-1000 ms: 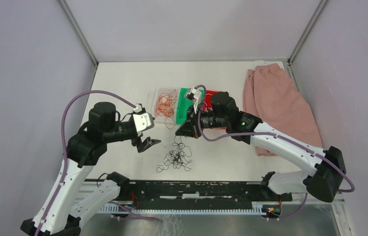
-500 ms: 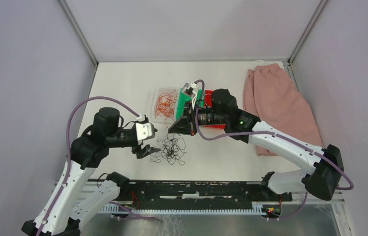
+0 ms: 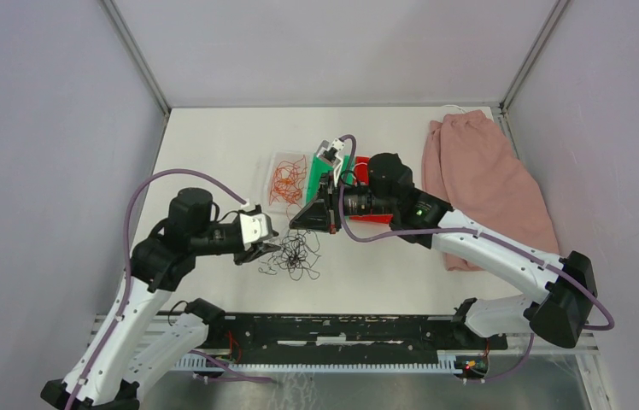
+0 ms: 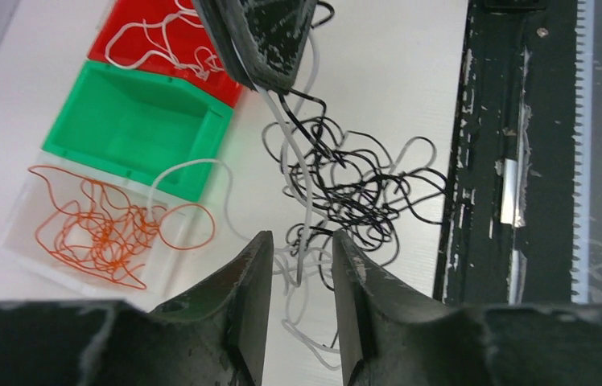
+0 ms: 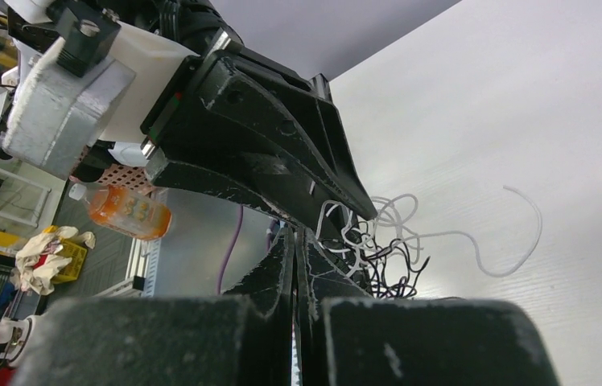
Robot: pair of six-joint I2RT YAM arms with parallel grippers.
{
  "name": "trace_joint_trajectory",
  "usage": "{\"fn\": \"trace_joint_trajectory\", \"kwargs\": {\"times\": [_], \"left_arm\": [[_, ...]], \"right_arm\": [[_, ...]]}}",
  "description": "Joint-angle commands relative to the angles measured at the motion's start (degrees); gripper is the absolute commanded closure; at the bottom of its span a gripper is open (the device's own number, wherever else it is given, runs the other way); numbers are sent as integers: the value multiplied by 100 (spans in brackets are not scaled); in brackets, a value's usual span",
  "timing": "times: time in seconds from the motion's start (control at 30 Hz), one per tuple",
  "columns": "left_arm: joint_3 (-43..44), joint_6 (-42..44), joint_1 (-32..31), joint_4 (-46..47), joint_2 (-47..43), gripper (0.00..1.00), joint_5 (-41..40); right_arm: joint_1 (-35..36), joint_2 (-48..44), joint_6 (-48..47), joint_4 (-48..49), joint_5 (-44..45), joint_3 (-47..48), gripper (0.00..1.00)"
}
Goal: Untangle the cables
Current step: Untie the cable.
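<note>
The cables (image 3: 296,255) are a clump of thin black and white curly wires on the table between my grippers; they also show in the left wrist view (image 4: 362,189) and the right wrist view (image 5: 382,261). My right gripper (image 3: 296,224) is shut on a white cable (image 4: 302,173) that hangs from its tip (image 4: 270,80) down into the clump. My left gripper (image 4: 302,251) is open at the clump's left edge (image 3: 258,251), with white wire lying between its jaws. Its finger (image 5: 298,161) shows in the right wrist view just above my shut right gripper (image 5: 294,237).
A clear tray (image 3: 275,162) holds orange cables (image 4: 96,229). Beside it stand a green bin (image 4: 137,121) and a red bin (image 4: 133,24) with white cables. A pink cloth (image 3: 483,184) lies at the right. A black rail (image 3: 342,329) runs along the near edge.
My left gripper has moved right, up to the clump. My right gripper has shifted left with its white cable, and the clump has been dragged up and to the left.
</note>
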Motion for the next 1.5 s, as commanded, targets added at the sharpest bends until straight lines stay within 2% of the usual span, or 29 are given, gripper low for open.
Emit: {"fn": "trace_joint_trajectory", "kwargs": {"times": [0.0, 0.1, 0.2, 0.37, 0.47, 0.57, 0.7, 0.8, 1.0, 1.27, 1.47], "left_arm": [[-3, -294, 9, 720, -97, 62, 54], [-39, -304, 1, 731, -115, 66, 36], [-122, -331, -12, 829, -146, 76, -139], [-255, -491, 2, 1352, -282, 96, -1217], [-198, -584, 1, 1629, -358, 97, -1819], [-80, -724, -3, 1935, -495, 97, -1947], [146, -688, 4, 2059, -647, 97, -1477], [210, -508, 3, 2087, -753, 97, -1231], [348, -262, 4, 2026, -796, 97, -910], [886, -722, 9, 1976, -600, 97, -423], [1300, -1580, 3, 1914, -363, 97, -101]], "right_arm": [[27, 19, 117, 364, -98, 190, 100], [33, 5, 127, 365, -97, 167, 100], [32, -12, 143, 369, -98, 135, 100], [34, -113, 122, 271, -98, 51, 98], [37, -200, 78, 169, -127, -47, 91], [37, -283, 58, 67, -128, -194, 79], [37, -384, 75, -45, -188, -409, 64], [29, -496, -32, -301, -142, -429, 58], [-7, -808, -360, -632, 604, -93, 42], [2, -249, -236, 389, 570, 55, 33], [204, -40, -232, 1739, 587, -212, 31]]}}
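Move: The white cable strand to be pinched already lies between the left hand's half-open fingers, about 1 cm to the right of its hand point. From the left hand, the right fingertips, shut on the bunched cables, are some 4 cm to the right and 7 cm above, level fore and aft. The tangle hangs about 4 cm to the right and 8 cm below, also level. From the right hand the strand is roughly 3 cm left and 7 cm lower. The white strand is pinched as the left fingers close on it. The left hand carries it about 5 cm forward, then climbs to some 14 cm above its start, drifting back and tipping its fingers up. Once the strand is pinched, the right hand opens wide and lets go, dips about 3 cm down and to its right, then comes back up and left with its fingers open. ##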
